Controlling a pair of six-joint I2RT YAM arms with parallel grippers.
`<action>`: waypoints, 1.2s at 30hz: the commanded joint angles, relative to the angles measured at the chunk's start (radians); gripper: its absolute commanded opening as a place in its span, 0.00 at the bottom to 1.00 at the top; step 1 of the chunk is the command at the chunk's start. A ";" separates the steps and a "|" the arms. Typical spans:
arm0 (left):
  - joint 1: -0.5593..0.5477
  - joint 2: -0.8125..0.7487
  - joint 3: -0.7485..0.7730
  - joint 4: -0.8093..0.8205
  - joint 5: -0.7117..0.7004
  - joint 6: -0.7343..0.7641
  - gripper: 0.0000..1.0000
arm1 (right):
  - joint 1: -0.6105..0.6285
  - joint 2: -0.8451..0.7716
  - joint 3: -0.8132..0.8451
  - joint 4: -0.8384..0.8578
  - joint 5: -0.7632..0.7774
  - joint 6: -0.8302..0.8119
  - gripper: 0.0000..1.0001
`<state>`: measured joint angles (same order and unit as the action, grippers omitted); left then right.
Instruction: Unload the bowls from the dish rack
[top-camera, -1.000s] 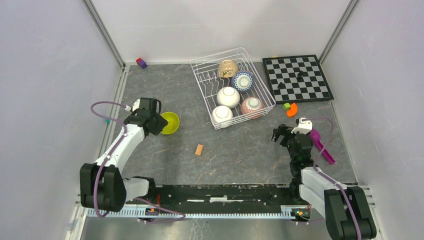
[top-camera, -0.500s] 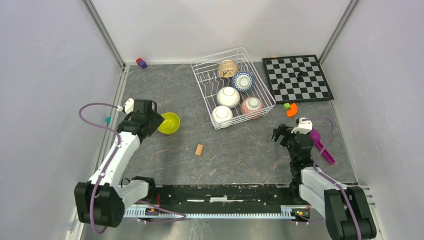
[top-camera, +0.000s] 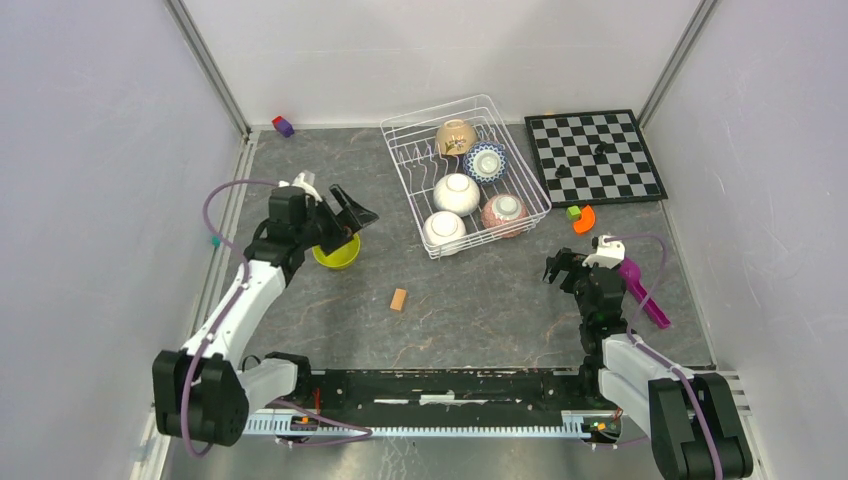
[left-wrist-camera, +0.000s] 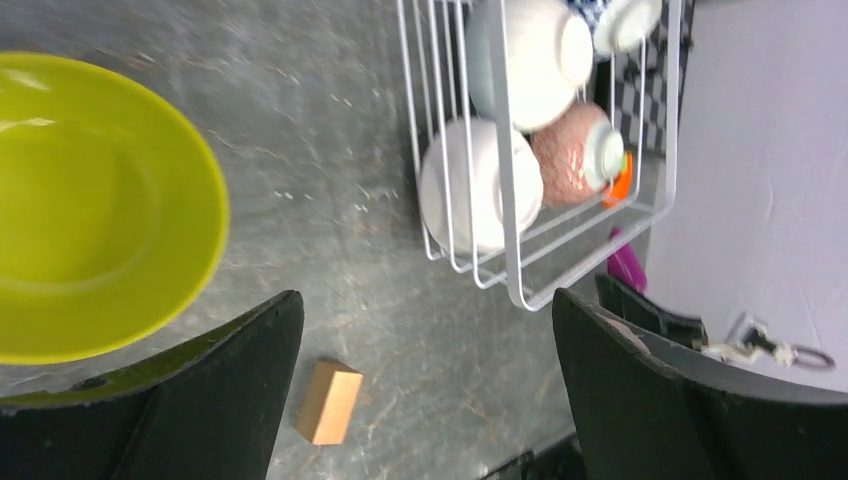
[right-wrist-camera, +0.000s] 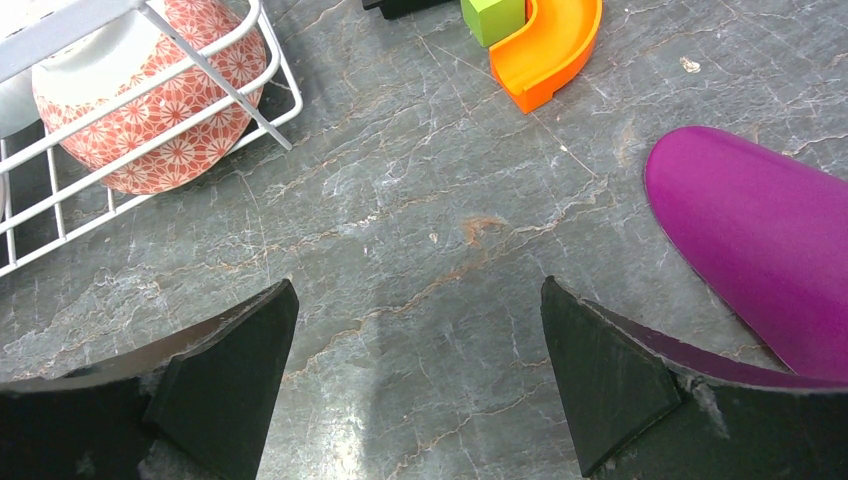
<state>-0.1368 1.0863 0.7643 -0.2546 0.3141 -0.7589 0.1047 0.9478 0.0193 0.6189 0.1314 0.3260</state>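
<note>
The white wire dish rack (top-camera: 415, 150) holds a beige bowl (top-camera: 455, 135), a blue-and-white bowl (top-camera: 486, 160), two white bowls (top-camera: 456, 192) (top-camera: 443, 230) and a pink-red bowl (top-camera: 504, 211). The lime-green bowl (top-camera: 338, 255) sits upright on the table left of the rack. My left gripper (top-camera: 355, 222) is open and empty above the green bowl's right rim. In the left wrist view the green bowl (left-wrist-camera: 90, 200) is at the left and the rack (left-wrist-camera: 520, 250) ahead. My right gripper (top-camera: 562, 268) is open and empty, below the rack's near right corner; the pink-red bowl (right-wrist-camera: 150, 110) shows ahead of it.
A small wooden block (top-camera: 399, 299) lies on the table between the arms. A chessboard (top-camera: 595, 155) lies right of the rack. An orange curved piece (top-camera: 584, 219), a green cube (top-camera: 572, 212) and a purple scoop (top-camera: 640, 290) lie near my right gripper. A small block (top-camera: 283, 126) lies at the back left.
My left gripper has come off the lime-green bowl, risen and turned right toward the rack. The bowl stays on the table. The right arm has not moved.
</note>
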 joint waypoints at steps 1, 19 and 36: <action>-0.073 0.079 0.058 0.062 0.152 0.045 1.00 | 0.000 -0.012 -0.013 0.016 0.002 0.002 0.98; -0.314 0.326 0.192 0.146 -0.105 -0.055 0.69 | 0.000 -0.010 -0.012 0.011 0.004 0.003 0.98; -0.328 0.495 0.275 0.165 -0.074 -0.076 0.35 | 0.001 -0.006 -0.009 0.007 0.006 0.002 0.98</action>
<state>-0.4568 1.5658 0.9794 -0.0879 0.2451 -0.8307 0.1047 0.9474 0.0193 0.6117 0.1318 0.3260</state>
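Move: The white bowl at the rack's near corner lies about 21 cm right of the left hand, 7 cm ahead and 12 cm below. The second white bowl is some 10 cm beyond it and 3 cm farther right; the red patterned bowl is 15 cm right of it and 5 cm farther out. The unloaded yellow bowl sits 4 cm left of the hand, 1 cm ahead. From the right hand the near white bowl is about 28 cm left and 8 cm ahead. Rightward first, the left hand sweeps away from the yellow bowl with its fingers wide, turning about 15 degrees clockwise. It then bends forward and down past the rack's left rim height towards the near white bowl, ending some 13 cm right and 5 cm lower, while the fingers draw in to about a third open; contact can't be made out. ##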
